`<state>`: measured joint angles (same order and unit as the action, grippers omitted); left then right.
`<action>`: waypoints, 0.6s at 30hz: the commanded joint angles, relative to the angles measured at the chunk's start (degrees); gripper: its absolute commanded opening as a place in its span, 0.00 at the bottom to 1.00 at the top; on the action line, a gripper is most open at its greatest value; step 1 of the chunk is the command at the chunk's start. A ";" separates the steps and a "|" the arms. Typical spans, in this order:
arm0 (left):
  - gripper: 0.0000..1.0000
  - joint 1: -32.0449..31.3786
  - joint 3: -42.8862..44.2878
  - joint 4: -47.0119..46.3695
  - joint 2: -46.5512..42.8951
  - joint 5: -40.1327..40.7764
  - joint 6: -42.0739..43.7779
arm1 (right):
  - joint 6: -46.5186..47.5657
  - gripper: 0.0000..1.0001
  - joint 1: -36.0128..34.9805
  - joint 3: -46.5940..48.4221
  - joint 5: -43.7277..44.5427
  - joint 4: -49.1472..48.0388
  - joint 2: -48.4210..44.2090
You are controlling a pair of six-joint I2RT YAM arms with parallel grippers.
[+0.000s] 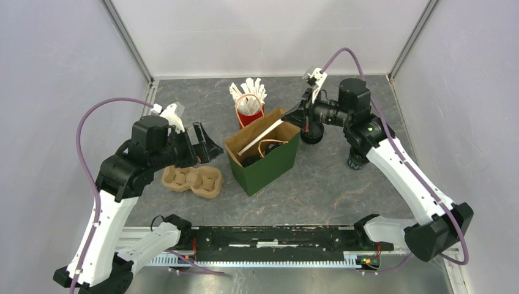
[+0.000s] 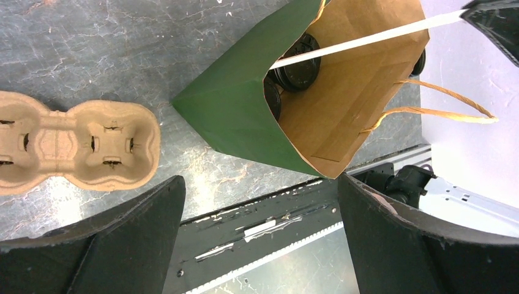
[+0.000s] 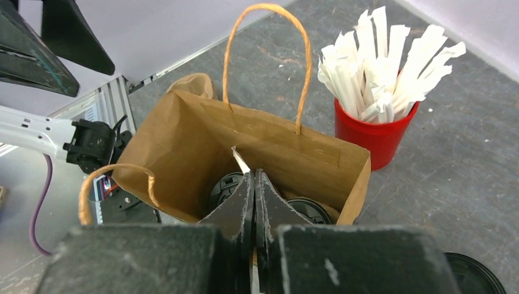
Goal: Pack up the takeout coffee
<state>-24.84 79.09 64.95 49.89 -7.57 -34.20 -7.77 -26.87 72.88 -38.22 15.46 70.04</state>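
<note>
The green paper bag [image 1: 269, 165] stands open mid-table. Inside it, two black lidded takeout coffee cups [image 3: 227, 187] show lids up, and the left wrist view sees both of them [image 2: 298, 55] through the bag's mouth. My right gripper [image 1: 297, 116] hovers at the bag's far right rim, shut [image 3: 253, 174] on a long white stick [image 1: 260, 138] that slants down into the bag [image 3: 269, 131]. My left gripper [image 1: 205, 144] hangs open left of the bag [image 2: 232, 104], jaws wide with nothing between them [image 2: 260, 184].
A brown pulp cup carrier [image 1: 193, 180] lies left of the bag, under my left arm. A red cup of white sticks [image 1: 249, 113] stands behind the bag. A loose black lid [image 1: 312, 136] lies right of the bag, and a dark cup [image 1: 357, 162] sits behind my right arm.
</note>
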 commanded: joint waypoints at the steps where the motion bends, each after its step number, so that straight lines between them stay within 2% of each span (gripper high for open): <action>1: 1.00 0.18 -0.17 -0.52 -0.02 0.71 4.05 | 0.79 0.07 0.00 0.19 -2.25 -1.34 2.91; 9: 1.00 0.16 0.12 -0.28 0.42 0.85 4.48 | 6.54 0.38 0.12 10.82 5.35 6.26 7.68; 15: 1.00 0.23 -0.68 -0.23 0.21 1.42 4.89 | 2.62 0.39 0.04 11.46 14.44 -3.55 8.08; 18: 1.00 0.18 -0.69 -0.27 0.29 1.65 5.16 | 2.68 0.38 -0.01 13.41 18.06 -5.18 10.92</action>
<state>-24.84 78.46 65.04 50.30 -7.35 -34.02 -4.01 -26.87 82.61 -27.77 16.05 78.56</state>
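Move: Over the forward right corner of the green paper bag, the right hand holds a straw that already slants down into it; the bag's middle lies about 7 cm left, 6 cm back and 14 cm below. The red straw cup stands some 12 cm left and 10 cm ahead, and the black round container about 10 cm right and 8 cm ahead, both some 20 cm down. From the left hand, the bag's middle is roughly 17 cm right, 2 cm ahead and 10 cm lower. Dipping about 3.5 cm while easing forward, the right hand opens its shut fingers to a bit over a third and lets go of the straw in the bag's mouth. It then climbs some 5 cm and draws off forward, away from the bag, about 6 cm forward overall, turning some 10 degrees clockwise. ##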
